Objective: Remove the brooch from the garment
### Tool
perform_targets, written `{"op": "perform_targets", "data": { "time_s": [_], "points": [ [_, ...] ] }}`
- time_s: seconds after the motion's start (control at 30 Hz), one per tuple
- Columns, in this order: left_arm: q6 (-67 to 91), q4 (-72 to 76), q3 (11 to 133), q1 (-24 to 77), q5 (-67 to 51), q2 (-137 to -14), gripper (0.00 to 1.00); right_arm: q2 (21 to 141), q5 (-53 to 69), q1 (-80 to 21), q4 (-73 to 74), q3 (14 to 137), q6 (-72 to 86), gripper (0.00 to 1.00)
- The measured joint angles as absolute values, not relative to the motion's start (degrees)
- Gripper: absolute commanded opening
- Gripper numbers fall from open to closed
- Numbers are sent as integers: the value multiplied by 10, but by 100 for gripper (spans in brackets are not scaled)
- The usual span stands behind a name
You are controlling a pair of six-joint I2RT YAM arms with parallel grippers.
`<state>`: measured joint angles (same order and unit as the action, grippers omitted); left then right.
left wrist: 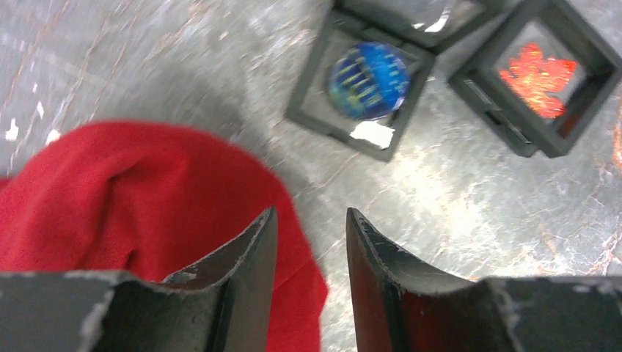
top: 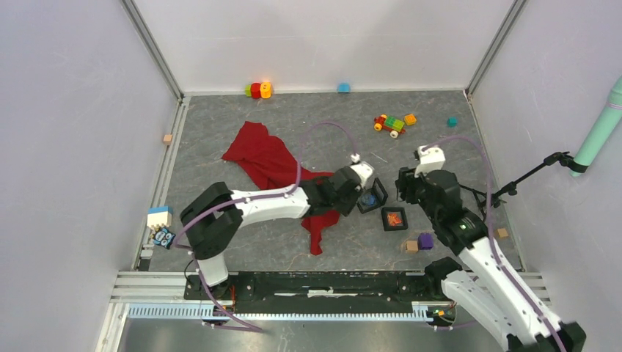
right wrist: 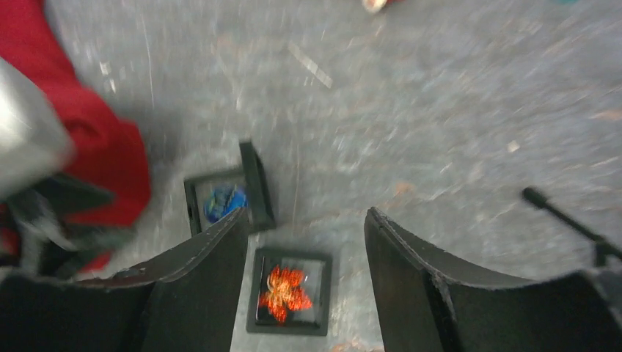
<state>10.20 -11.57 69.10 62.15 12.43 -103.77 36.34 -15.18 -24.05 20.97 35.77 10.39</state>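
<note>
The deep-red garment [top: 268, 158] lies crumpled on the grey floor, its near end under my left arm. A round blue brooch [left wrist: 367, 79] sits in an open black box [top: 372, 195], apart from the cloth. My left gripper [left wrist: 310, 213] is open and empty, hovering just short of that box; its left finger overlaps the garment [left wrist: 132, 191] edge. My right gripper [right wrist: 306, 213] is open and empty above a second black box [right wrist: 287, 290] holding an orange flower-shaped piece. In the right wrist view the blue brooch [right wrist: 224, 202] and the garment [right wrist: 103, 147] show to the left.
A purple cube [top: 425, 240] and a wooden cube [top: 411, 246] lie near my right arm. A brick toy car [top: 391, 123], a red and yellow toy [top: 258, 89] and small blocks sit towards the back wall. A mint-green cylinder [top: 601, 128] on a black stand [top: 528, 176] leans in at the right.
</note>
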Motion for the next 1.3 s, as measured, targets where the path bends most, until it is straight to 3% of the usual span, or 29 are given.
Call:
{"op": "perform_targets", "data": {
  "time_s": [0.27,0.5,0.77,0.93,1.07,1.17,1.3],
  "points": [
    [194,-88,606,585,64,-995,41,500,-68,-241,202,328,108,59],
    [226,-58,604,589,41,-999,41,556,-37,-227,186,350,106,45],
    [246,-40,602,588,41,-1031,40,583,-40,-180,169,362,105,46],
    [253,-32,602,588,42,-1054,39,600,-75,-180,168,362,101,27],
    [258,-28,602,587,44,-1055,27,614,-100,-180,168,362,96,7],
    [265,-27,602,584,45,-1058,20,625,-107,-180,167,362,95,1],
    [272,-22,604,581,46,-1062,15,645,-108,-182,167,362,95,0]
  ]
}}
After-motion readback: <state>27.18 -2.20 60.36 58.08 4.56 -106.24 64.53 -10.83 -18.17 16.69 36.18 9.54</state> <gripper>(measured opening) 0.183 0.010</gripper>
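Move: Some 6 cm to the right of the left hand, 3 cm farther out and 7 cm lower, the brooch lies in its open case; the garment's lower part is about 8 cm left of that hand and 1 cm back. From the right hand, the case's raised lid is roughly 8 cm left, 5 cm ahead and 17 cm down; the orange case sits 4 cm left, 2 cm back and 19 cm down. Dropping steeply some 11 cm and ending about 3 cm farther forward, the right hand comes down to the right of the raised lid, veering left and back on the way, tipping its fingers about 20 degrees down and shutting them. The left hand swings 3 cm left, eases back, then sinks 5 cm between garment and brooch case, steepening and narrowing its fingers; neither hand visibly touches anything. ##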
